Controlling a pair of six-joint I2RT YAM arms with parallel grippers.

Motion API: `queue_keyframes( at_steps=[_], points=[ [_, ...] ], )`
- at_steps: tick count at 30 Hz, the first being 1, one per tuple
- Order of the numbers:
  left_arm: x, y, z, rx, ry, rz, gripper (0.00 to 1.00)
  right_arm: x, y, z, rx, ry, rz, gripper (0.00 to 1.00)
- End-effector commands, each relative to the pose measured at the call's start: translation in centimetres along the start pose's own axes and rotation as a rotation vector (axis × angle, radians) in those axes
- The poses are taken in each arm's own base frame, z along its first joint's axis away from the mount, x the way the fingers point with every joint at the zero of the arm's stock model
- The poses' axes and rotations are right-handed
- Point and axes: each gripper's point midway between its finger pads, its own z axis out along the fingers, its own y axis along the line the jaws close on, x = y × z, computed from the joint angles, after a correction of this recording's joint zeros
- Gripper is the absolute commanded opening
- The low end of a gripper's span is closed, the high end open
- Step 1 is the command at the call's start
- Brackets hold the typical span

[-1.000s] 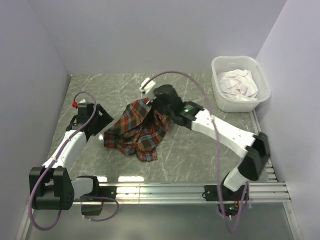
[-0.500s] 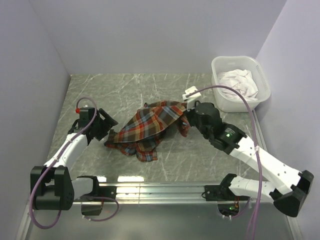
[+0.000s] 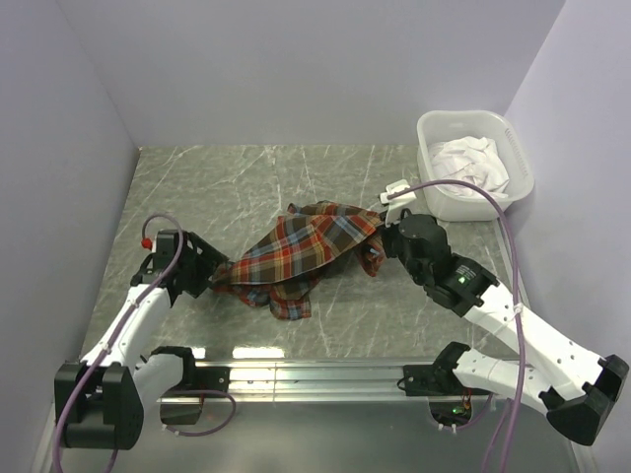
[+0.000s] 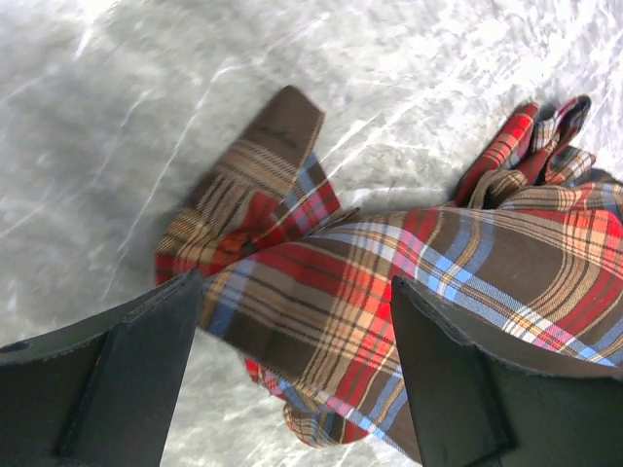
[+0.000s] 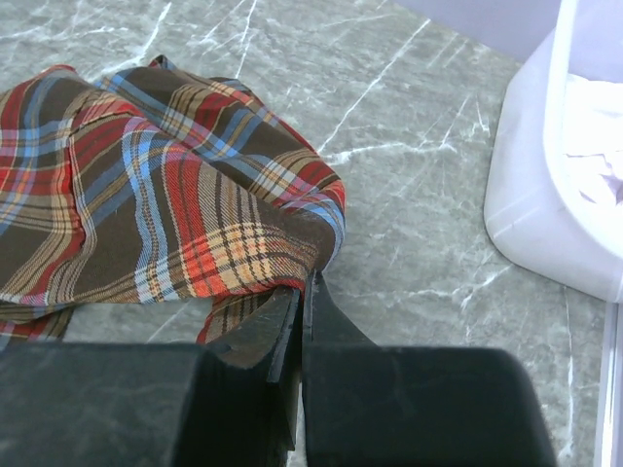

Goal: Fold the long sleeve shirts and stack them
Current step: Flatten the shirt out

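Note:
A plaid long sleeve shirt (image 3: 306,251) in red, orange, blue and dark brown is stretched across the middle of the marble table. My right gripper (image 3: 383,236) is shut on the plaid shirt's right edge (image 5: 292,258) and holds it off the surface. At the left end, my left gripper (image 3: 215,273) stands open, its fingers (image 4: 127,379) on either side of a raised fold of the plaid shirt (image 4: 331,302) without pinching it. A cuff or collar piece (image 4: 268,146) lies on the table beyond the left gripper.
A white plastic basket (image 3: 521,158) with white cloth (image 3: 471,166) inside stands at the back right, close to the right arm; its wall (image 5: 545,204) shows in the right wrist view. Purple walls close the table on three sides. A metal rail (image 3: 325,374) runs along the near edge.
The right gripper has pulled the shirt's edge from the table's centre towards the right, spreading the cloth. The left gripper has moved slightly down and towards the near edge at the shirt's left end.

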Motion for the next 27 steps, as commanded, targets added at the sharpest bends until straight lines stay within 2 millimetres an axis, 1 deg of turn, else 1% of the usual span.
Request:
queue_keyframes(
  at_steps=[1, 4, 6, 8, 9, 10, 12, 13, 15, 16, 17, 19, 20, 21, 23, 24, 25, 26, 27],
  points=[
    [-0.5, 1.4, -0.7, -0.060, -0.054, -0.053, 0.84, -1.5, -0.7, -0.6, 0.021, -0.063, 0.060, 0.00],
    [-0.8, 2.0, -1.1, -0.089, -0.078, -0.065, 0.84, -1.6, -0.5, -0.6, 0.010, -0.066, 0.063, 0.00],
    [-0.5, 2.5, -1.0, -0.109, -0.073, -0.075, 0.84, -1.7, -0.4, -0.6, 0.006, -0.069, 0.066, 0.00],
    [-0.4, 2.6, -0.7, -0.103, -0.070, -0.072, 0.84, -1.6, -0.5, -0.7, 0.007, -0.069, 0.068, 0.00],
    [0.0, 2.9, -0.4, -0.105, -0.058, -0.077, 0.83, -1.5, -0.5, -0.7, 0.007, -0.069, 0.070, 0.00],
    [-0.1, 2.4, -0.1, -0.080, -0.059, -0.079, 0.83, -1.3, -0.6, -0.7, 0.011, -0.067, 0.071, 0.00],
    [0.7, 2.6, 0.6, -0.081, -0.023, -0.089, 0.82, -1.2, -0.6, -0.9, 0.013, -0.070, 0.074, 0.00],
    [0.8, 2.3, 1.0, -0.066, -0.014, -0.091, 0.82, -1.2, -0.7, -1.0, 0.013, -0.073, 0.075, 0.00],
    [1.4, 2.8, 1.8, -0.087, 0.019, -0.097, 0.80, -1.2, -0.9, -1.2, 0.021, -0.077, 0.081, 0.00],
    [1.3, 2.5, 2.1, -0.076, 0.015, -0.097, 0.79, -1.1, -1.0, -1.3, 0.021, -0.078, 0.081, 0.00],
    [1.5, 2.8, 2.5, -0.087, 0.022, -0.099, 0.75, -1.1, -1.0, -1.4, 0.021, -0.082, 0.083, 0.00],
    [1.2, 2.9, 2.8, -0.093, 0.009, -0.111, 0.68, -1.2, -1.1, -1.4, 0.024, -0.084, 0.084, 0.00],
    [0.8, 2.3, 3.0, -0.078, -0.004, -0.119, 0.61, -1.2, -1.1, -1.4, 0.024, -0.085, 0.085, 0.00],
    [0.5, 2.1, 3.1, -0.074, -0.013, -0.123, 0.56, -1.2, -1.2, -1.4, 0.033, -0.083, 0.085, 0.00],
    [0.2, 1.6, 3.4, -0.068, -0.018, -0.131, 0.45, -1.3, -1.3, -1.2, 0.042, -0.090, 0.087, 0.00],
    [-0.3, 0.8, 3.4, -0.049, -0.028, -0.132, 0.32, -1.4, -1.4, -1.1, 0.048, -0.092, 0.086, 0.00],
    [-0.4, 0.6, 3.7, -0.055, -0.024, -0.128, 0.24, -1.7, -1.6, -0.9, 0.059, -0.098, 0.089, 0.00],
    [-1.3, -0.5, 3.6, -0.035, -0.037, -0.119, 0.10, -2.0, -1.7, -0.9, 0.065, -0.103, 0.093, 0.00],
    [-2.2, -0.8, 3.7, -0.044, -0.070, -0.113, 0.04, -2.5, -1.9, -0.9, 0.070, -0.113, 0.095, 0.00]
  ],
)
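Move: The shirt's left-hand corner lies about 5 cm below the left hand's open fingers, nearly straight under them and barely 1 cm to the left. From that hand, the bunched near edge of the shirt is some 15 cm right and 7 cm back, and its crumpled far corner roughly 17 cm right and 16 cm ahead. The right hand already holds the shirt's other end raised; the left-hand corner lies about 35 cm to its left, 2 cm back and 22 cm lower. Down about 5 cm onto the shirt's left-hand corner goes the left hand, after first easing back some 2 cm, its wrist tipping slightly further downward. Once low, it slips forward about 2 cm as its wide-open fingers close and pinch the corner cloth. The right hand stays almost in place, keeping its shut grip on the raised end. ##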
